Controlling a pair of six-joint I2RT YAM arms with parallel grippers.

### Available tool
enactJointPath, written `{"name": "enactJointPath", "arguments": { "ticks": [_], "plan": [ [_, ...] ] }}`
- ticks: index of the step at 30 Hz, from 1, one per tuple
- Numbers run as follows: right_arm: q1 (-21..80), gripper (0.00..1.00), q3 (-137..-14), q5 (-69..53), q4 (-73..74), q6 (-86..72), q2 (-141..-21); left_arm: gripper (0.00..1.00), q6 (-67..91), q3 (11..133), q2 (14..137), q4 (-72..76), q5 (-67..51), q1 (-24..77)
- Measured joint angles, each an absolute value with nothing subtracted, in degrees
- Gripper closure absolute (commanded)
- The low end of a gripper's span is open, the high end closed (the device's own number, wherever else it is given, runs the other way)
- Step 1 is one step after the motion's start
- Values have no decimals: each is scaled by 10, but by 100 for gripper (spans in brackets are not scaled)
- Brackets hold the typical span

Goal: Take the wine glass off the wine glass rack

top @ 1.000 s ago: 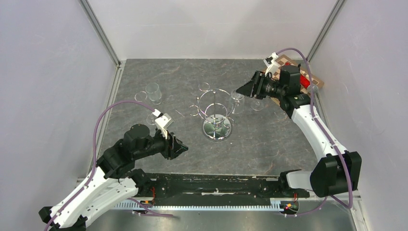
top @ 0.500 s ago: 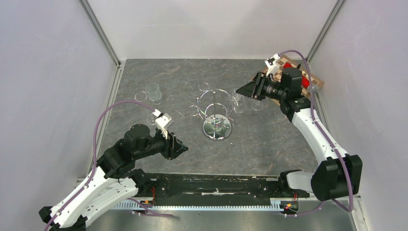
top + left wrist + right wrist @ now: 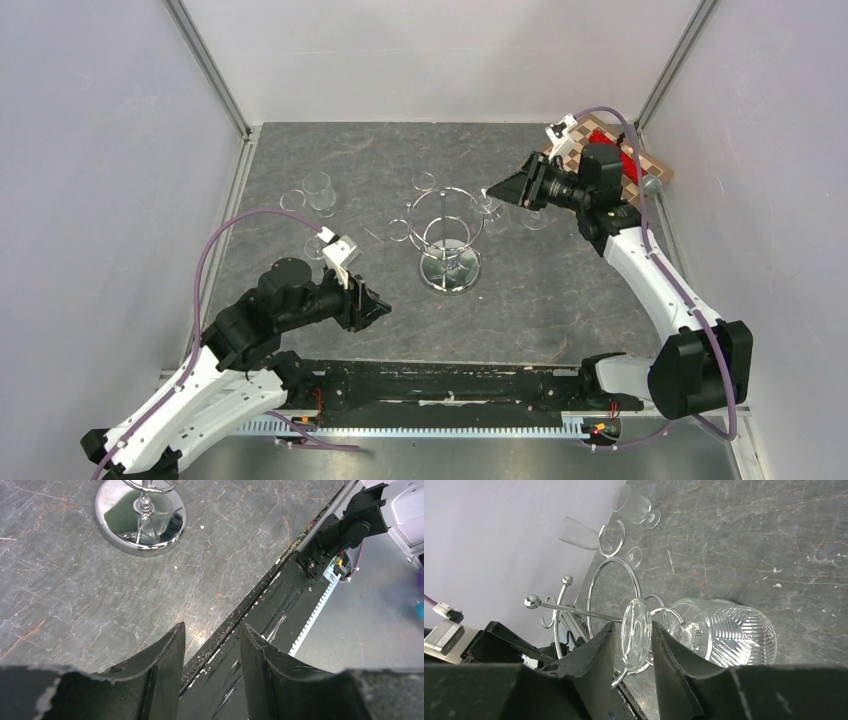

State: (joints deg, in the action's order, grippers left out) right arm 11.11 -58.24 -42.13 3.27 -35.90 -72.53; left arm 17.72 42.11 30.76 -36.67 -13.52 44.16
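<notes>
The chrome wine glass rack (image 3: 450, 270) stands mid-table, its top ring (image 3: 616, 592) and ball-tipped arm also showing in the right wrist view. A clear ribbed wine glass (image 3: 497, 213) hangs upside down from a loop on the rack's right side. My right gripper (image 3: 490, 192) is level with that loop. In its own view the right gripper (image 3: 632, 625) straddles the glass's round foot (image 3: 636, 635), still open with a narrow gap on one side, and the bowl (image 3: 729, 632) sits beyond the right finger. My left gripper (image 3: 385, 305) hovers open and empty near the front edge (image 3: 212, 627).
A stemmed glass (image 3: 318, 190) stands on the table at the far left, with another beside it (image 3: 579, 532). One more glass (image 3: 535, 215) sits just under the right wrist. A checkered board with a red object (image 3: 625, 162) lies at the back right corner.
The right gripper has narrowed its jaws around the hanging glass's foot and shifted slightly up and to the left. The left arm has not moved.
</notes>
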Motion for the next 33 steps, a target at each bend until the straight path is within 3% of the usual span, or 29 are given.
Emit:
{"name": "enactJointPath", "arguments": {
  "ticks": [13, 19, 33],
  "plan": [
    [119, 78, -570, -415, 29, -363, -725, 49, 177, 421, 307, -367, -135, 442],
    [119, 100, -564, -417, 32, -360, -725, 49, 177, 420, 307, -367, -135, 442],
    [123, 100, -554, -421, 19, -378, -710, 49, 177, 420, 308, -367, -135, 442]
  ]
}}
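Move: The hanging wine glass has its foot between the right hand's parted fingertips; the glass's middle is about 6 cm below, 1 cm ahead and 2 cm left. The rack's post stands roughly 8 cm left and 6 cm nearer the base, its middle some 8 cm lower. A standing glass is about 11 cm right, 5 cm ahead and 20 cm down. From the left hand, the hanging glass lies some 21 cm ahead and 17 cm right, about level. The hanging glass's foot is pinched between the right hand's fingertips, one finger above and one below. The hand sinks just over 1 cm while the fingers ease together, then they close the rest of the way, almost shut. With that grip it draws back about 1 cm in all and comes up about half a centimetre, the wrist hardly turning. ##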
